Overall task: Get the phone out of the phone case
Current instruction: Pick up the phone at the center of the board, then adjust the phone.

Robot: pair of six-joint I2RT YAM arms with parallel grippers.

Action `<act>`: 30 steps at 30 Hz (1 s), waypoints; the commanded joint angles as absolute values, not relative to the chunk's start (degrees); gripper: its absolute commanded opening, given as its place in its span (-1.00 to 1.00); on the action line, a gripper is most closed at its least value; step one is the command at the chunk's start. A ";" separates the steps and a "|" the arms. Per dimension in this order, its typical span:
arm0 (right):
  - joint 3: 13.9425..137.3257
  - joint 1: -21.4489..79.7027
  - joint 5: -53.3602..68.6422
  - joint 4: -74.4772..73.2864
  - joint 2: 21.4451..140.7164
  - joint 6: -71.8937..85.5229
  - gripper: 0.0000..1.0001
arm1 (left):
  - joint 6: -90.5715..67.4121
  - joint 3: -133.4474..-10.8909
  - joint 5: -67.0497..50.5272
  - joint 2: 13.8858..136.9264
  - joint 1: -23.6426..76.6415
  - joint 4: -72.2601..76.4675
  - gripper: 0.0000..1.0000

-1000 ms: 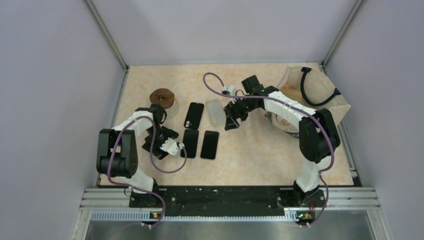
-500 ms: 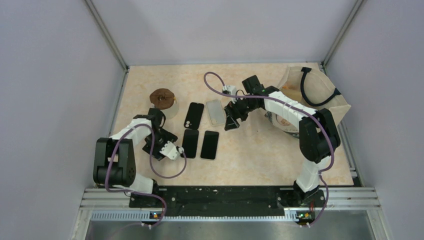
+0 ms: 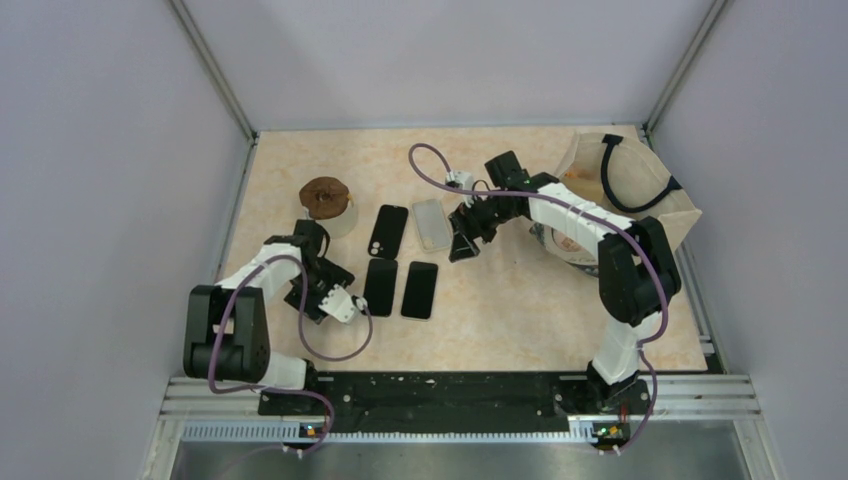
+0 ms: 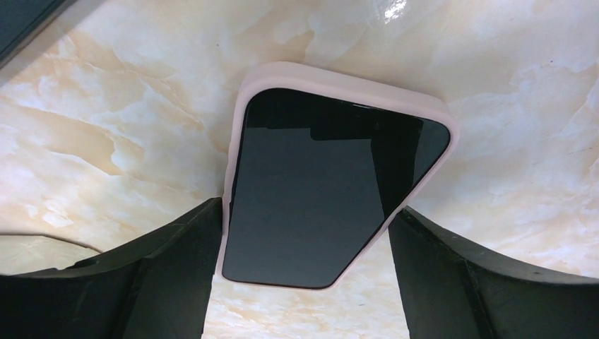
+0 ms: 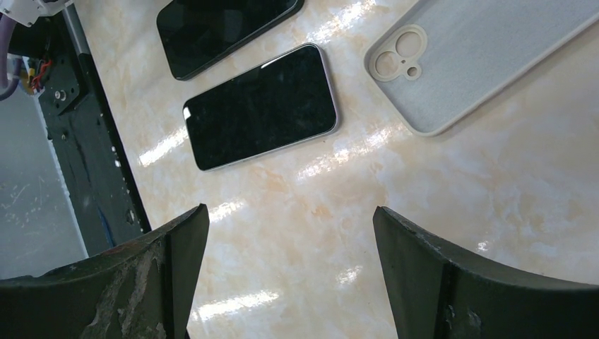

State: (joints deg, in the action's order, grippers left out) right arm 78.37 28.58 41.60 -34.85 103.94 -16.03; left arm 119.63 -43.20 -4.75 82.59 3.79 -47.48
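A black-screened phone (image 4: 318, 191) sits in a pale pink phone case (image 4: 339, 78), seen in the left wrist view above the marble table. My left gripper (image 4: 305, 261) is shut on it, each dark finger pressed against one long edge of the case. From above, the left gripper (image 3: 318, 290) stands at the table's left and hides the cased phone. My right gripper (image 3: 465, 240) hangs open over bare table beside an empty grey case (image 3: 431, 223), with nothing between its fingers (image 5: 141, 282).
Two bare black phones (image 3: 388, 230) (image 3: 381, 285) (image 3: 420, 289) and an empty black case lie mid-table. The right wrist view shows the grey case (image 5: 480, 63) and two phones (image 5: 261, 106) (image 5: 219, 28). A brown roll (image 3: 325, 197) stands back left. A cloth bag with a dark handle sits at right.
The left jaws have closed in onto the sides of the pink case, and the left arm has shifted slightly nearer. The right arm has not moved.
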 commanded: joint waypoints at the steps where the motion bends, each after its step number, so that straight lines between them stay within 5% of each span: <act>1: 79.25 26.83 44.20 -33.92 102.66 -15.06 0.71 | 127.91 -40.42 -17.37 81.47 3.95 -45.05 -1.00; 19: 83.40 27.81 51.20 -31.64 102.66 -10.23 0.72 | 98.30 -43.66 -32.32 67.62 4.65 -44.63 -1.00; 30: 80.10 36.03 51.99 -15.96 106.00 1.31 0.72 | 74.67 -43.42 -27.64 67.52 12.12 -33.67 -1.00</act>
State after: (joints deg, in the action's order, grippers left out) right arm 80.64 32.91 50.76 -25.80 104.75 -5.23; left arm 85.69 -41.15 -27.46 68.18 10.11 -40.51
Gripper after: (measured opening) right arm 0.860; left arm 0.836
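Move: Between the left fingers the phone in the pink case lies on the table; it is to go to the open right gripper, some 34 cm to the left hand's right, 5 cm farther out and 9 cm higher. From the left hand the near black phone is about 16 cm right and the next black phone 25 cm right, both level with it. The black case is some 14 cm ahead and 18 cm right. From the right hand, the cased phone is about 32 cm left, 6 cm back and 10 cm below. Lifting the pink-cased phone off the table in its kept pinch, the left hand swings about 10 cm to the right and 5 cm up towards the right gripper, tipping its fingers some 30 degrees to point rightward and turning counter-clockwise. The right hand, fingers still open and empty, rises and then sweeps left to meet it, tilting slightly up, over the gap above the second black phone. ##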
